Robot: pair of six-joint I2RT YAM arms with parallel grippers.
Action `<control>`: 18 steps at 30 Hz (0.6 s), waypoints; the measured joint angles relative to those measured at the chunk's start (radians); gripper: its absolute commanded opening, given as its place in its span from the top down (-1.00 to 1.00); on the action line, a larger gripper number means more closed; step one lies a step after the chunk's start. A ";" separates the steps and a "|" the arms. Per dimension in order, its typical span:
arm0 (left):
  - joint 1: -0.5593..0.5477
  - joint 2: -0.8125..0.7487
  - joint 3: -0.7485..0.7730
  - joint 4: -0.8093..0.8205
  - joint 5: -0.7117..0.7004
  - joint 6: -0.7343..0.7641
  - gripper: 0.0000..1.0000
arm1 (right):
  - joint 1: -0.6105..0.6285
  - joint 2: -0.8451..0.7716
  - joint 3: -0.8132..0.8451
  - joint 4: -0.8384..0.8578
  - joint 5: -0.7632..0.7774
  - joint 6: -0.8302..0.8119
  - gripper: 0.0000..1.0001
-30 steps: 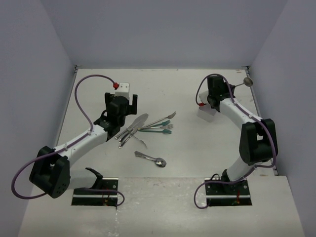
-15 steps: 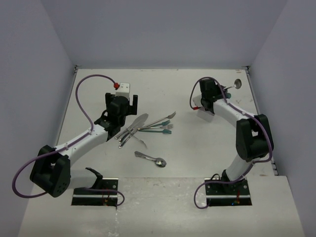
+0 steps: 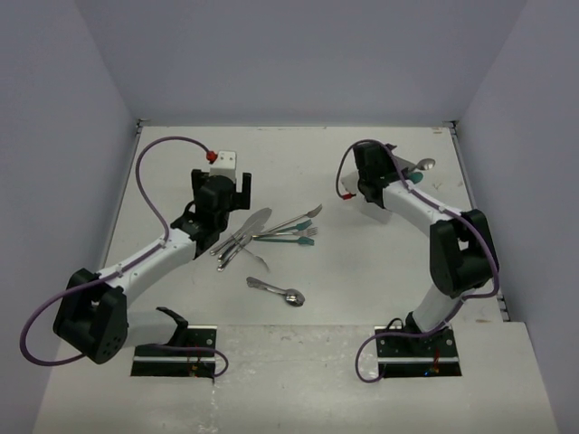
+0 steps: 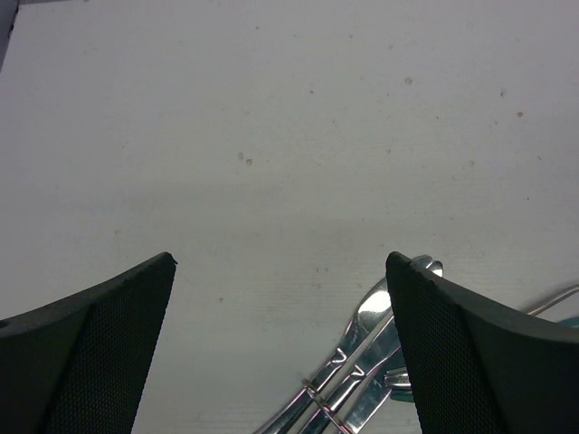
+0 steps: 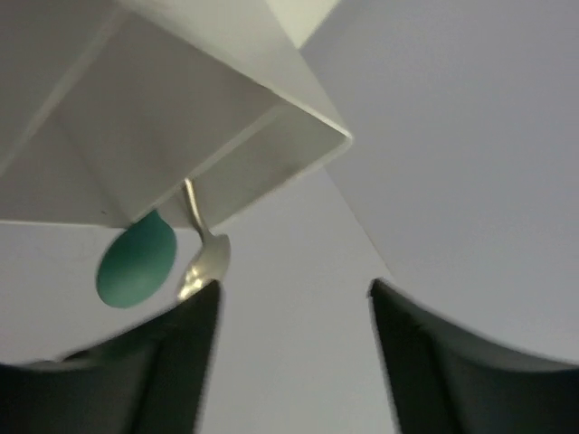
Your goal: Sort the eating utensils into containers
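Note:
Several silver utensils (image 3: 242,240) and two teal forks (image 3: 294,237) lie in a pile at the table's middle left, with a silver spoon (image 3: 291,295) nearer the front. My left gripper (image 3: 223,185) hovers open just behind the pile; the left wrist view shows the gripper (image 4: 280,262) empty, with silver handles (image 4: 362,362) by its right finger. The white container (image 3: 378,209) sits at the right, mostly under my right arm. A silver spoon (image 5: 204,258) and a teal spoon (image 5: 136,262) stick out of the container (image 5: 181,117). My right gripper (image 5: 294,285) is open and empty beside them.
Grey walls close in the table on the left, back and right; the right wall (image 3: 507,136) stands close behind the container. The silver spoon's bowl (image 3: 423,165) overhangs toward the table's right edge. Both arm bases sit at the near edge.
My right gripper has opened and swung left, letting go of the silver spoon, which now rests in the container with its bowl sticking out. The left arm has not moved.

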 measured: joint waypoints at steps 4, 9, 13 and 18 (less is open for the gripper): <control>0.001 -0.040 0.000 -0.003 0.002 0.000 -1.00 | 0.071 -0.015 0.123 -0.030 -0.024 0.084 -0.98; 0.002 -0.125 0.000 -0.002 0.010 -0.008 -1.00 | 0.180 -0.100 0.328 -0.085 -0.126 0.340 -0.98; 0.002 -0.186 0.000 0.000 0.019 -0.019 -1.00 | 0.204 -0.138 0.524 -0.087 -0.180 0.850 -0.98; 0.002 -0.225 0.000 -0.008 0.040 -0.044 -1.00 | 0.122 -0.347 0.353 0.006 -0.557 1.531 -0.98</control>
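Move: The right hand has already let the ladle go and hangs above the container, whose middle is about 4 cm ahead, 2 cm right and some 14 cm below. The spoons, likely next, lie roughly 31 cm back and 32 cm left, about 18 cm down. The forks are some 12 cm back and 28 cm left, equally low. From the left hand the spoons lie about 22 cm back, 14 cm right and 16 cm down. The empty right hand clears the container, rising steeply by about 23 cm while swinging left over open table and easing slightly back at the end. Its part-open fingers spread wide, and the wrist rolls its left side up by over 100 degrees. The left hand, open and empty, lifts as well and tips its fingers up a little. ##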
